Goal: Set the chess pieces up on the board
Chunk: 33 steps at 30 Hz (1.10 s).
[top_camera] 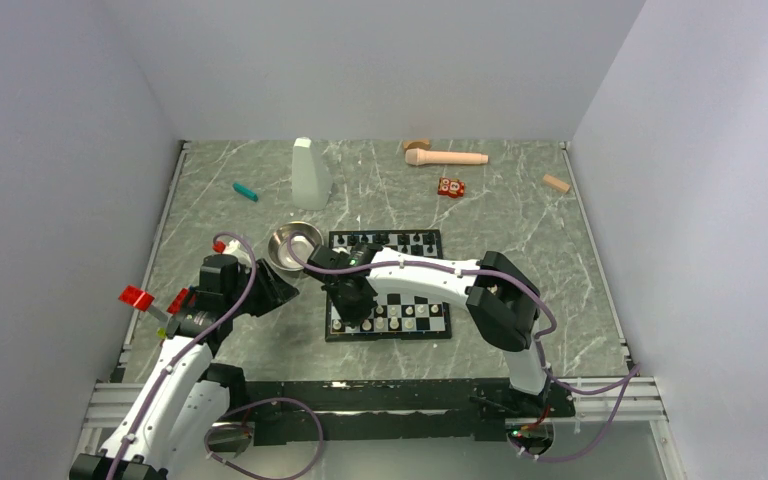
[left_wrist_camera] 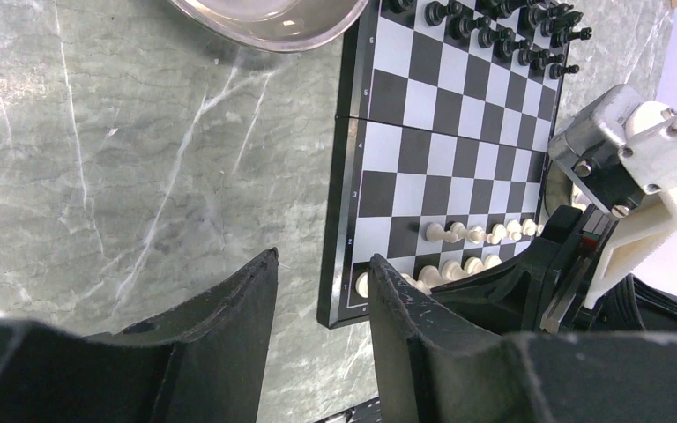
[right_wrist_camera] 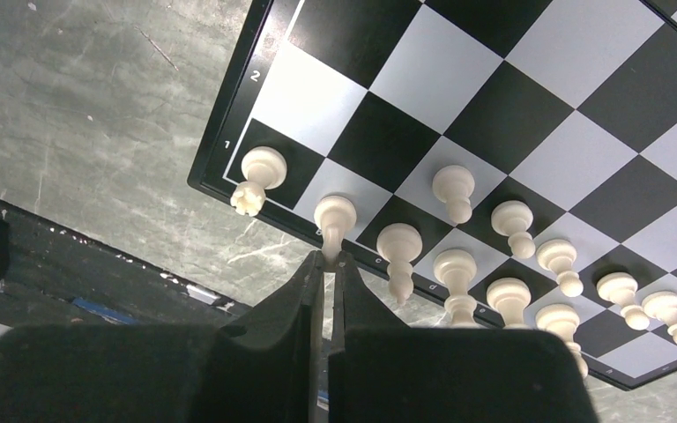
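Observation:
The board [top_camera: 422, 283] lies mid-table, with black pieces [left_wrist_camera: 502, 35] along its far rows and white pieces [left_wrist_camera: 467, 234] along its near rows. My right gripper [right_wrist_camera: 328, 257] is shut on the top of a white piece [right_wrist_camera: 335, 216] that stands on the near row, second square from the corner. Beside it, a white rook [right_wrist_camera: 260, 172] occupies the corner square. In the top view the right gripper [top_camera: 352, 300] is over the board's near left part. My left gripper [left_wrist_camera: 323, 257] is open and holds nothing, above the table by the board's near left corner [left_wrist_camera: 339, 308].
A steel bowl [top_camera: 293, 243] sits just left of the board's far corner. Behind it are a white bottle [top_camera: 310, 173] and a teal pen [top_camera: 246, 191]. A wooden pestle [top_camera: 447, 156], a red toy [top_camera: 450, 187] and a wooden block [top_camera: 556, 183] lie at the back right.

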{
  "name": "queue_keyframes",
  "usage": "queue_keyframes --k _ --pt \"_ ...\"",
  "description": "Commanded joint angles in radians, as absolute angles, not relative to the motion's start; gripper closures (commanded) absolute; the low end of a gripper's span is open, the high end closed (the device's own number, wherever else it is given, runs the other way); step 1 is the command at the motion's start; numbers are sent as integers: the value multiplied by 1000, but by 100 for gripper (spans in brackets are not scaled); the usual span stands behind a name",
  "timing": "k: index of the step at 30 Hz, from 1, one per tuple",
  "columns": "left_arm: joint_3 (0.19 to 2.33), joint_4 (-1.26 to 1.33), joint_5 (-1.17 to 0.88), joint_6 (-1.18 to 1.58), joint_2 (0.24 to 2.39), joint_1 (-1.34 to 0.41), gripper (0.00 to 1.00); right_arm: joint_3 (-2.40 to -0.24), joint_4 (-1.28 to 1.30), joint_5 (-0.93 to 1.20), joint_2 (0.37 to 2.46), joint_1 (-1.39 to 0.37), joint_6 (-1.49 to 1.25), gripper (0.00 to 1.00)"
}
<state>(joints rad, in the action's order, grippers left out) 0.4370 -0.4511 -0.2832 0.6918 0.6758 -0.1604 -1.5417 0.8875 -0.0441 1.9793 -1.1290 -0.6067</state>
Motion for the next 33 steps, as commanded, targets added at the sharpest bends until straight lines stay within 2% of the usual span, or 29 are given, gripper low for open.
queue_keyframes --k 1,8,15,19,28,33 --pt "436 -417 -297 675 660 -153 53 -1545 863 -65 1936 -1135 -630 100" --pt "433 -411 -302 678 664 -153 53 -1546 861 -61 1942 -1135 -632 99" --pt "432 -413 -299 677 659 -153 52 -1538 852 -62 1927 -1135 -633 75" --pt "431 -409 -302 678 660 -153 52 -1540 838 -56 1903 -1136 -635 66" --pt "442 -415 -297 673 663 -153 51 -1532 843 -177 1762 -1114 -672 62" --pt "445 -412 -300 672 671 -153 51 -1350 832 -227 1555 -950 -767 61"
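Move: Between the right hand's closed fingertips is the head of a white piece standing on the light square next to the near left corner of the board, its middle about 2 cm straight below the hand point. At the same depth, the corner rook is some 3 cm to the left of it and the next back-row piece about 3 cm to the right; the nearest pawn stands 3 cm ahead and 6 cm right. From the idle left hand, the gripped piece lies roughly 6 cm back, 12 cm right and 7 cm below. Holding still on the white piece at first, the right hand then opens its fingers to over a third of their range and lets go of the head. It rises away from the piece and the board, slowly and then fast, about 7.5 cm up and 3 cm forward, starting to swing right at the very end, while the fingertips tilt forward and left some 15 degrees. ##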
